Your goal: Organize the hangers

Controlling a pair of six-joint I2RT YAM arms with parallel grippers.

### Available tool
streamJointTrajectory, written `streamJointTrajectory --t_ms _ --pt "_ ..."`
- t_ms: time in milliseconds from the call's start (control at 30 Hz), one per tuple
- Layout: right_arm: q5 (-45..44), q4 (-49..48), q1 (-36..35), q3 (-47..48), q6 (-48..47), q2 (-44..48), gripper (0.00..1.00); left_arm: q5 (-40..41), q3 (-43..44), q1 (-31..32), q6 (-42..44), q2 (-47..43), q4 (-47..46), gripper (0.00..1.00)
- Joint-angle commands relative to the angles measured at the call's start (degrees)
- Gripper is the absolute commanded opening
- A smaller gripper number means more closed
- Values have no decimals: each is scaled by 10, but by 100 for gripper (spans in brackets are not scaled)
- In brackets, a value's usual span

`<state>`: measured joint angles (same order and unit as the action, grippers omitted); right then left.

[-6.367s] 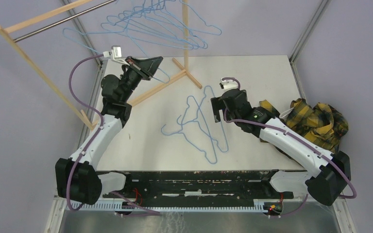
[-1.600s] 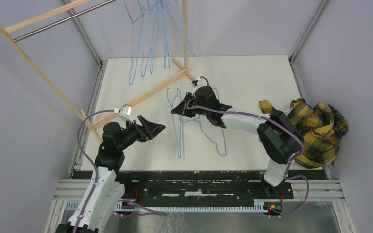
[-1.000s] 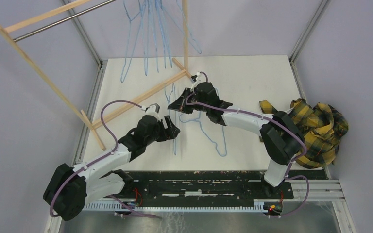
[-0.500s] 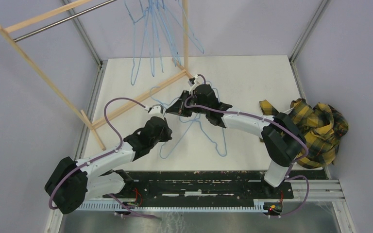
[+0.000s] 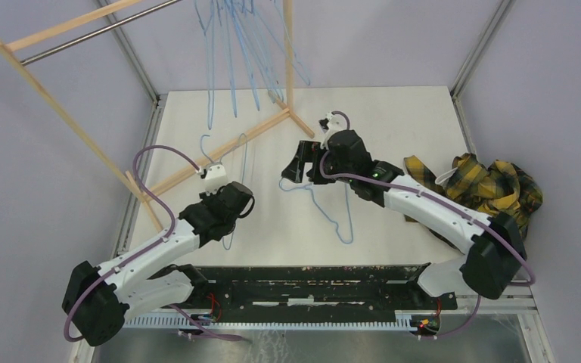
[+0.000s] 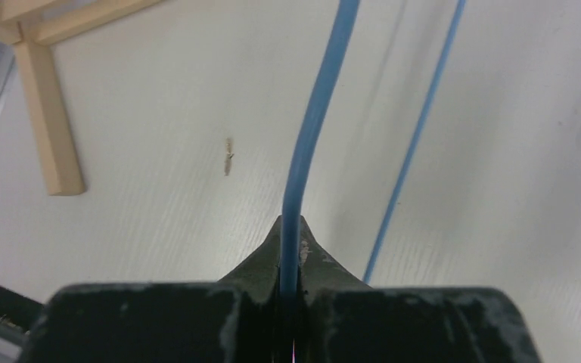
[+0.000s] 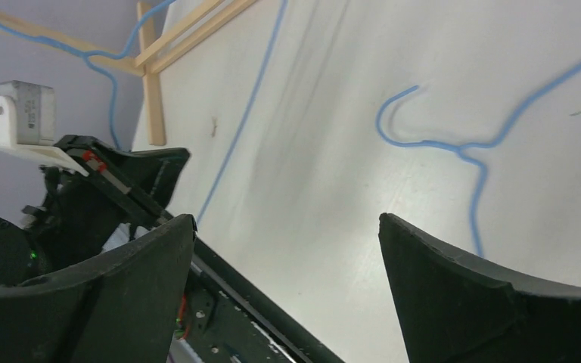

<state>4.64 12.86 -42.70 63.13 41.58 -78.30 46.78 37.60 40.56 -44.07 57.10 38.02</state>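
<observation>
My left gripper [image 5: 240,201] is shut on the thin wire of a light-blue hanger [image 5: 243,155]; its hook [image 5: 203,144] curls beside the rack base. In the left wrist view that wire [image 6: 314,128] runs straight out of the closed left gripper [image 6: 291,227], above the table. My right gripper [image 5: 301,162] stands open and holds nothing, jaws wide apart [image 7: 286,223]. Another hanger [image 5: 325,206] lies flat on the table just below it, its hook [image 7: 424,140] in the right wrist view. Several more hangers [image 5: 234,45] dangle from the rack at the back.
The wooden rack with a metal rod [image 5: 98,32] stands at the left, its base beam [image 5: 197,165] and foot [image 6: 45,113] on the table close to my left gripper. A yellow plaid cloth [image 5: 495,189] is heaped at the right edge.
My left gripper closed on a hanger and drew it left, toward the rack base. My right gripper opened, released it and pulled back to the right.
</observation>
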Motion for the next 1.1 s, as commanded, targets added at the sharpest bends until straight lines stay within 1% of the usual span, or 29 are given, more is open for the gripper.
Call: streamJointTrajectory --t_ms 0,167,333,400,533,667,833,967,1067 --pt "-63 70 17 -18 -74 44 100 96 66 -2 -47 4 85 3" --pt "-63 84 29 -37 -82 65 100 167 142 -3 -25 21 120 3" --pt "-53 86 37 -46 -83 69 100 221 227 -17 34 38 128 3" --pt "-51 89 40 -46 -86 69 100 232 246 -17 69 37 108 3" --pt "-52 95 48 -44 -97 69 100 234 271 -18 155 32 8 3" --pt "-48 99 59 -38 -103 63 100 229 317 -33 239 57 -66 3" --pt "-44 103 71 -30 -109 56 100 189 369 -85 328 90 -143 3" --pt "-39 101 81 -30 -111 52 100 142 420 -140 367 121 -169 3" --pt "-34 97 87 -32 -109 48 100 124 451 -158 383 143 -178 3"
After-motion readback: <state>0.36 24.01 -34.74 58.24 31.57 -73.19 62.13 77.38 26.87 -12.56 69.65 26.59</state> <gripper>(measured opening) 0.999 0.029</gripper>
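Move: The left hand already grips a hanger; the free stretch of the rack's metal rod lies about 11 cm ahead, 6 cm right and 33 cm up. The hung hangers' middles are 14 cm ahead, 14 cm right and 22 cm up; the base beam passes 6 cm straight ahead, 10 cm below. The last table hanger's middle is some 4 cm back, 7 cm right and 20 cm below the empty right hand. Left hand lifts its pinched hanger about 25 cm and forward towards the rod; open right hand shifts right, down. ##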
